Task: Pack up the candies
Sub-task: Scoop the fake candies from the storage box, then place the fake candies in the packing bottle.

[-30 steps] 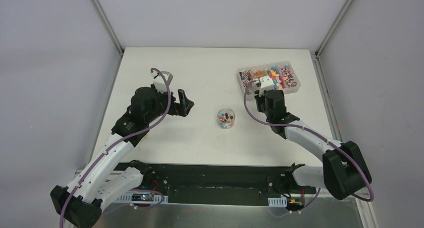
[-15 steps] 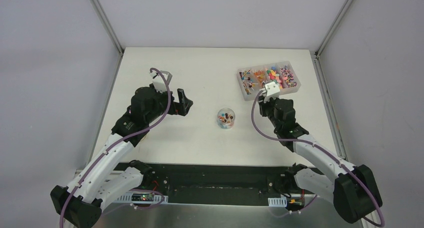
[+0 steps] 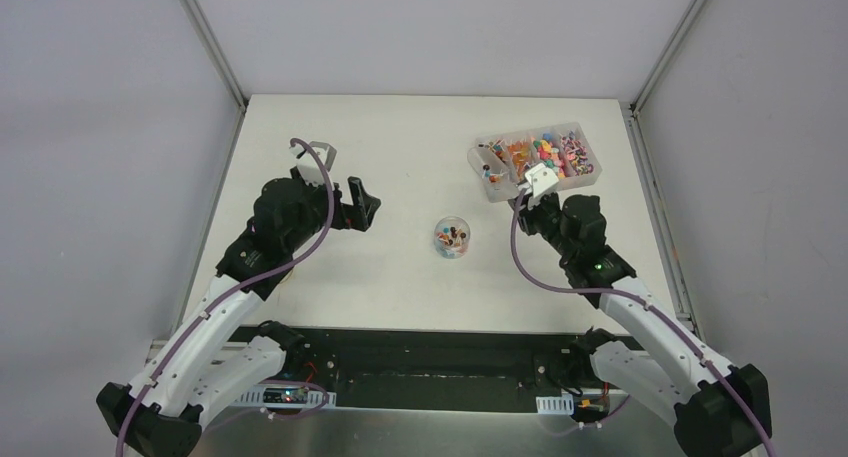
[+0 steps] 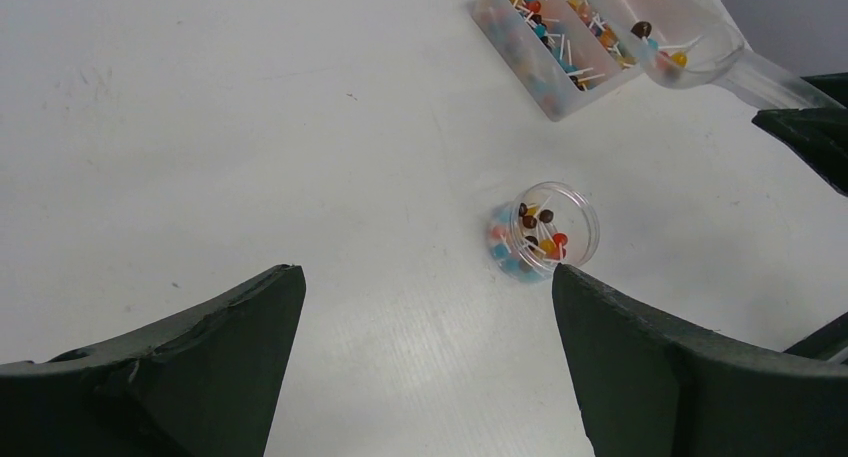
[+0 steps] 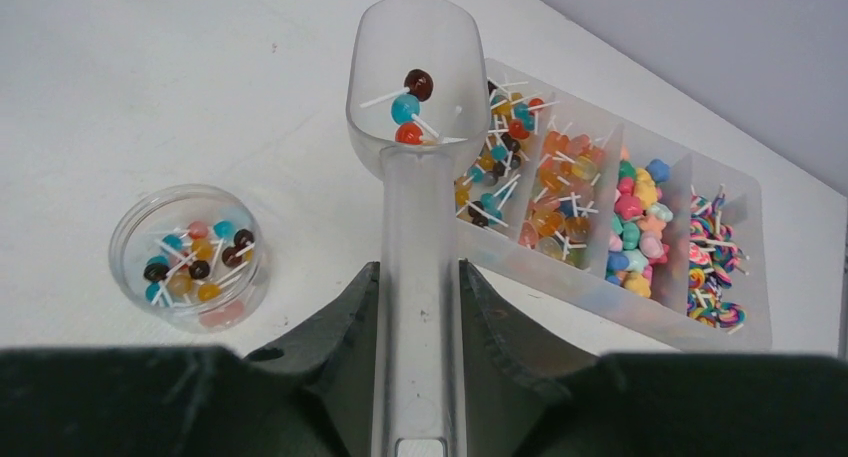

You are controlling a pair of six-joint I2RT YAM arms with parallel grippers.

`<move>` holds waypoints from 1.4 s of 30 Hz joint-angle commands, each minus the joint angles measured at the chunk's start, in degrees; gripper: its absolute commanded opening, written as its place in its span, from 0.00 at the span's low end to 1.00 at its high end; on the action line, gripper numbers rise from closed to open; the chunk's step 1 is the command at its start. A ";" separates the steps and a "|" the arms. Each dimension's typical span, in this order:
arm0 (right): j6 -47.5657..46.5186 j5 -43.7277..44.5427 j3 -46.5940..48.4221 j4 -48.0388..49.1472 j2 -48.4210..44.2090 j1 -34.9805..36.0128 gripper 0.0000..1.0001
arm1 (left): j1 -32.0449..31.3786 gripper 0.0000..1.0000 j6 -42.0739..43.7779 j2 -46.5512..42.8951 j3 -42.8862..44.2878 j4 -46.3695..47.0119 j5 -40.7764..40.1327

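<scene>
The candies (image 5: 632,209) fill a clear divided tray (image 3: 592,177) at the back right: lollipops, orange pieces, pastel lumps and striped swirls. My right gripper (image 5: 418,277) is shut on the handle of a clear plastic scoop (image 5: 415,47). The scoop is held level above the tray's left end, with four lollipop candies (image 5: 408,107) in its bowl. A small round clear jar (image 3: 452,237) stands mid-table, partly filled with lollipops, left of the scoop in the right wrist view. My left gripper (image 4: 428,277) hangs wide open and empty, left of the jar (image 4: 545,232).
The tray (image 4: 560,87) and the scoop's bowl (image 4: 690,42) show at the top right of the left wrist view. Bare white tabletop lies between the left gripper (image 3: 360,205) and the jar. Grey walls close in the table at the back and sides.
The right arm has drawn back and swung right, and the scoop has come up out of the tray to its left end. The left arm has shifted slightly left.
</scene>
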 commanded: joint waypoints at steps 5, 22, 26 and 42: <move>-10.06 -12.82 0.27 -2.84 -5.71 0.54 0.00 | -0.68 0.99 0.78 -2.59 -0.55 0.83 -2.89; -26.23 -20.01 9.85 -31.94 -6.00 0.80 0.00 | -0.68 0.99 0.78 -2.41 -0.33 0.76 -1.85; -28.65 -20.03 10.04 -34.87 -7.53 1.09 0.00 | -0.68 0.99 0.66 -2.60 -0.46 0.75 -1.93; -32.62 -14.72 13.68 -41.35 -5.39 3.02 0.00 | -0.68 0.99 0.70 -2.64 -0.54 0.75 -1.79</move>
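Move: The right gripper already holds the loaded scoop, its bowl over the candy tray's left end. The round clear storage box that the load goes to stands about 12 cm to this gripper's left, 4 cm back and some 12 cm below. The divided candy tray's middle is about 12 cm ahead, 8 cm to the right and 12 cm below. From the left gripper the storage box lies roughly 17 cm to the right, level fore and aft, 17 cm below. Draw the right gripper back about 9 cm from the candy tray, sinking 2 to 3 cm in all, and keep the same hold on the scoop handle. Meanwhile swing the scoop some 25 degrees counter-clockwise and dip its nose about 20 degrees, bringing the lip to the near right part of the storage box's mouth, then ease to a stop. ##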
